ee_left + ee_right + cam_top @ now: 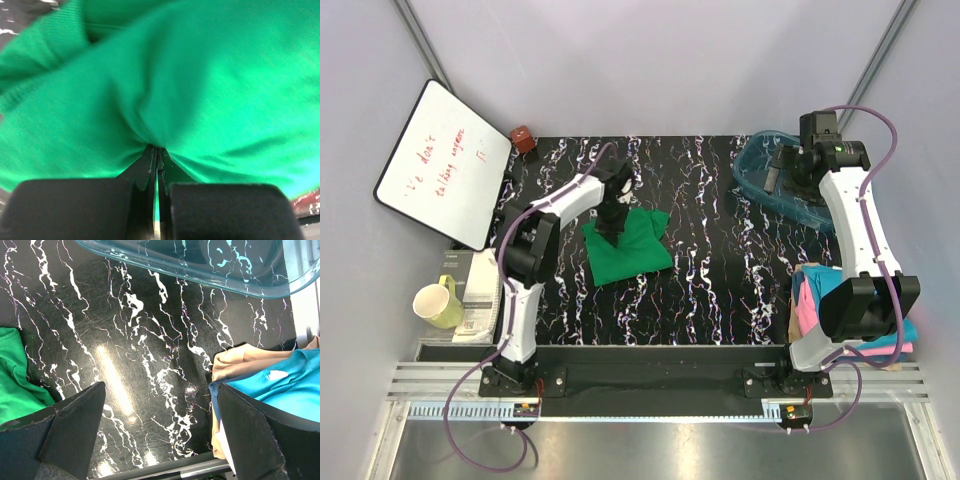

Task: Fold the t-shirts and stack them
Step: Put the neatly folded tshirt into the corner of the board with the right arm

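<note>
A bright green t-shirt [632, 252] lies folded into a rough square on the black marbled table, left of centre. My left gripper [612, 232] presses down on its upper left part. In the left wrist view the jaws [156, 150] are shut on a puckered pinch of the green cloth [210, 85]. A stack of folded t-shirts [807, 300], teal, pink and tan, sits at the right near edge, partly hidden by my right arm. My right gripper [776, 180] hangs open over the table near the tub, holding nothing [161, 387]. Its view shows the teal shirt [287, 385] and the tan one [235, 360].
A clear teal plastic tub [760, 168] stands at the back right, its rim [200, 272] at the top of the right wrist view. A whiteboard [445, 160], a yellow mug [438, 300] and a small red-brown object [523, 138] lie off the left side.
</note>
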Controlling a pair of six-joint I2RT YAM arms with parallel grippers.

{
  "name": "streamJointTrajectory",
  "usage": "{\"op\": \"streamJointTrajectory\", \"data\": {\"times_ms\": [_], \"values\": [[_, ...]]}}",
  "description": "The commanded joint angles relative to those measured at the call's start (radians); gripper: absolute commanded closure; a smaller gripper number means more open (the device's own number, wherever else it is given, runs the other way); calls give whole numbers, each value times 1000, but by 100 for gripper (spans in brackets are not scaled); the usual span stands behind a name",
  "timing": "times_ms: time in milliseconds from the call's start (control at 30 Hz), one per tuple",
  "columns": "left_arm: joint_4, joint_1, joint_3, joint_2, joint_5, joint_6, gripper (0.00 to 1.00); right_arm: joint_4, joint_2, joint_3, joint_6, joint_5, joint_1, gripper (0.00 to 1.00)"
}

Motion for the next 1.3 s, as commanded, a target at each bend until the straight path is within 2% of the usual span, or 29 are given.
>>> {"op": "streamJointTrajectory", "data": {"times_ms": [0,33,67,133,167,267,300,367,533,700,800,1100,1267], "values": [[8,-97,103,-174,-8,0,100,-3,-23,47,13,11,-13,0],[14,-113,122,-193,31,-12,96,-1,-26,50,20,9,-17,0],[25,-128,143,-225,58,-26,77,5,-28,54,37,5,-19,0],[84,-173,144,-246,167,-81,55,15,-31,50,59,-24,-59,0],[126,-188,137,-251,199,-101,40,29,-34,42,81,-44,-72,0],[158,-271,148,-207,286,-151,29,38,-26,30,108,-110,-106,0],[161,-286,150,-191,305,-161,22,38,-22,28,108,-115,-108,0],[184,-318,153,-152,377,-180,20,45,-17,13,103,-125,-108,0],[213,-342,133,-115,453,-206,10,11,-19,19,69,-139,-108,0],[477,-360,36,-87,657,-419,7,6,-46,8,59,-107,-112,0],[588,-400,24,-41,713,-499,7,3,-52,21,74,-124,-119,0],[683,-549,139,138,819,-591,6,0,-77,12,106,-150,-120,0],[870,-590,95,186,833,-709,6,11,-83,15,103,-205,-123,0]]}}
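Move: Over the table's left-centre, the left hand presses its shut tips into the green t-shirt, whose middle is about 5 cm to its right and 2 cm back. The folded t-shirt stack is about 60 cm to its right, 19 cm back and 2 cm higher; the blue bin lies some 47 cm right and 15 cm ahead. From the open right hand, the stack is roughly 16 cm right, 20 cm back and 19 cm down. Lifting its fingertips off the green t-shirt, the left hand swings right and back over the table, climbing about 16 cm before sinking again, to finish some 34 cm right, 22 cm back and 6 cm higher. The fingers open wide while the wrist rolls roughly 50 degrees to aim them rightward at the stack, still short of it. The right hand, still open, shifts little and rolls about 10 degrees. ##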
